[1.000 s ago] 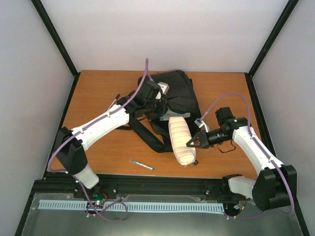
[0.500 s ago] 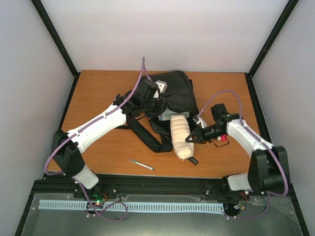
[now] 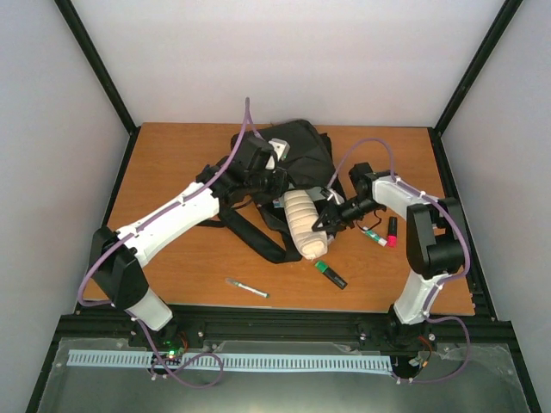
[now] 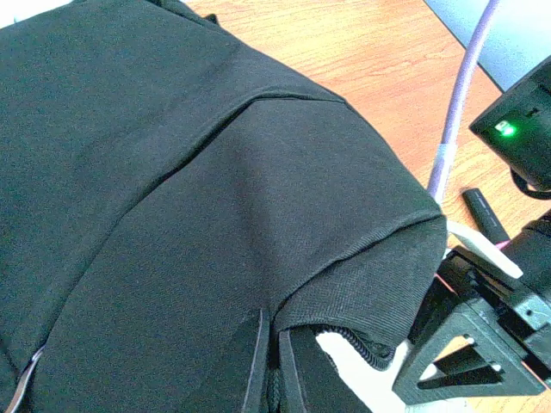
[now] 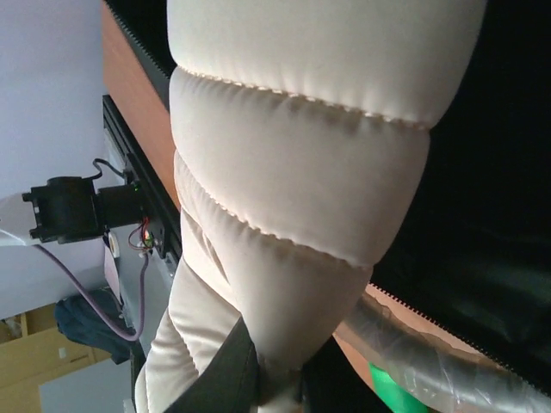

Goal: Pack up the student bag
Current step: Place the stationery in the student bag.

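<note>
The student bag (image 3: 303, 155) lies black and crumpled at the table's far middle. My left gripper (image 3: 272, 178) is shut on the fabric at the bag's opening; in the left wrist view its fingers (image 4: 256, 361) pinch a black fold (image 4: 274, 331) beside the zip edge (image 4: 362, 344). A cream quilted pouch (image 3: 301, 225) leans with its upper end against the bag's mouth. My right gripper (image 3: 326, 221) is shut on the pouch's side; in the right wrist view the pouch (image 5: 293, 172) fills the frame, with the gripper (image 5: 280, 387) clamped on its lower part.
A green marker (image 3: 330, 274) lies just in front of the pouch. A pen (image 3: 247, 287) lies nearer the front edge. Two markers (image 3: 385, 232) lie right of the right gripper. The bag's straps (image 3: 254, 237) trail toward the front.
My right gripper has carried the pouch back and left up to the bag's mouth, uncovering the green marker. My left gripper has drawn the bag's fabric slightly back.
</note>
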Available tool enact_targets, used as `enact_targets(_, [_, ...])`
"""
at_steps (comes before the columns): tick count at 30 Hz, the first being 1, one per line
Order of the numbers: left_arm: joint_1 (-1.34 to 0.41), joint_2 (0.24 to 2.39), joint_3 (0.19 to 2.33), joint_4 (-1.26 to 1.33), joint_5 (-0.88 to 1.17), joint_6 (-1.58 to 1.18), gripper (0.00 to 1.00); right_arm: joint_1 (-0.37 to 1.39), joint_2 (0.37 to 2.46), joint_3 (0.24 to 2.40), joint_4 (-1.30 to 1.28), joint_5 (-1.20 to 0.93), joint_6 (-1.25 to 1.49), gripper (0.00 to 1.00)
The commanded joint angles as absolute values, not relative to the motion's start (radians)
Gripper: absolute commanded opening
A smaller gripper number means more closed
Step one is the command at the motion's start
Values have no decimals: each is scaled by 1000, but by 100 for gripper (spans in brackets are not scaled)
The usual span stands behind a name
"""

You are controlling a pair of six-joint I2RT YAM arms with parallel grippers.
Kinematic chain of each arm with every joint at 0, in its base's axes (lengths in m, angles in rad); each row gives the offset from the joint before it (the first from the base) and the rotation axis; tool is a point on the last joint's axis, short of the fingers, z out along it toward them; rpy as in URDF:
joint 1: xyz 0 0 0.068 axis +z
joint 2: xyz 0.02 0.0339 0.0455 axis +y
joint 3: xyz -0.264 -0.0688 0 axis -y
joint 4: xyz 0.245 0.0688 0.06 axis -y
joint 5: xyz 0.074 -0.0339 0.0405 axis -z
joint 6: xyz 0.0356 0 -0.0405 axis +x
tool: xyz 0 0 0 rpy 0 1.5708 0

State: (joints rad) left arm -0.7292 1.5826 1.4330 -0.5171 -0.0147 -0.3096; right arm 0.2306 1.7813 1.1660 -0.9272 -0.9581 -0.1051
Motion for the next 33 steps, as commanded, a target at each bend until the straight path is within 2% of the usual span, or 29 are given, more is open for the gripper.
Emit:
enact_targets(1, [-732,1524,1463,-450,18,-305,1,235,1831,1178,-847,-941,-118,11])
enact_targets(6, [-732,1507,1433,-446,10,-301,1,236,1832,1168,-819,-920,-127,40])
enact_targets(10, [-732,1498,1418,-444,-2,-293,1,235,1795,1176,-835,-867,-145,57])
enact_targets(13, [-732,1495,1414,-444,-5,-290,1,235,1749,1172,-848,-790,-164,64])
enact_targets(19, [-732,1492,1405,-445,-5,-279,1,235,1672,1117,-875,-782,-228,70])
enact_targets(33, [-732,1462,1356,-453,-27,-274,1,268,1403,1020,-948,-610,-530,65])
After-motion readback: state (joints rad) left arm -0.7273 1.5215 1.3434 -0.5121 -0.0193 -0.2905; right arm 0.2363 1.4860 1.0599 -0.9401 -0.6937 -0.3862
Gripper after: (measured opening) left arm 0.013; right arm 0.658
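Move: My right hand holds the cream pencil case by its side, with the case's middle about 3 cm to my left. The bag mouth it is going into is roughly 8 cm ahead and 5 cm left, near my height. The green marker lies about 11 cm back, 3 cm right and 9 cm below; the glue stick some 15 cm right and 2 cm back. From my left hand, pinching the flap, the mouth is about 5 cm right, 3 cm back and 12 cm lower. I ease the pencil case down about 2 cm and slightly forward with my right hand while its fingers open wide and let go. Then I draw that hand up, back and to the right, some 6 cm clear of the case, rolling the wrist about 25 degrees so its far side lifts. My left hand keeps its pinch on the bag flap, drifting a couple of centimetres back, left and down. ##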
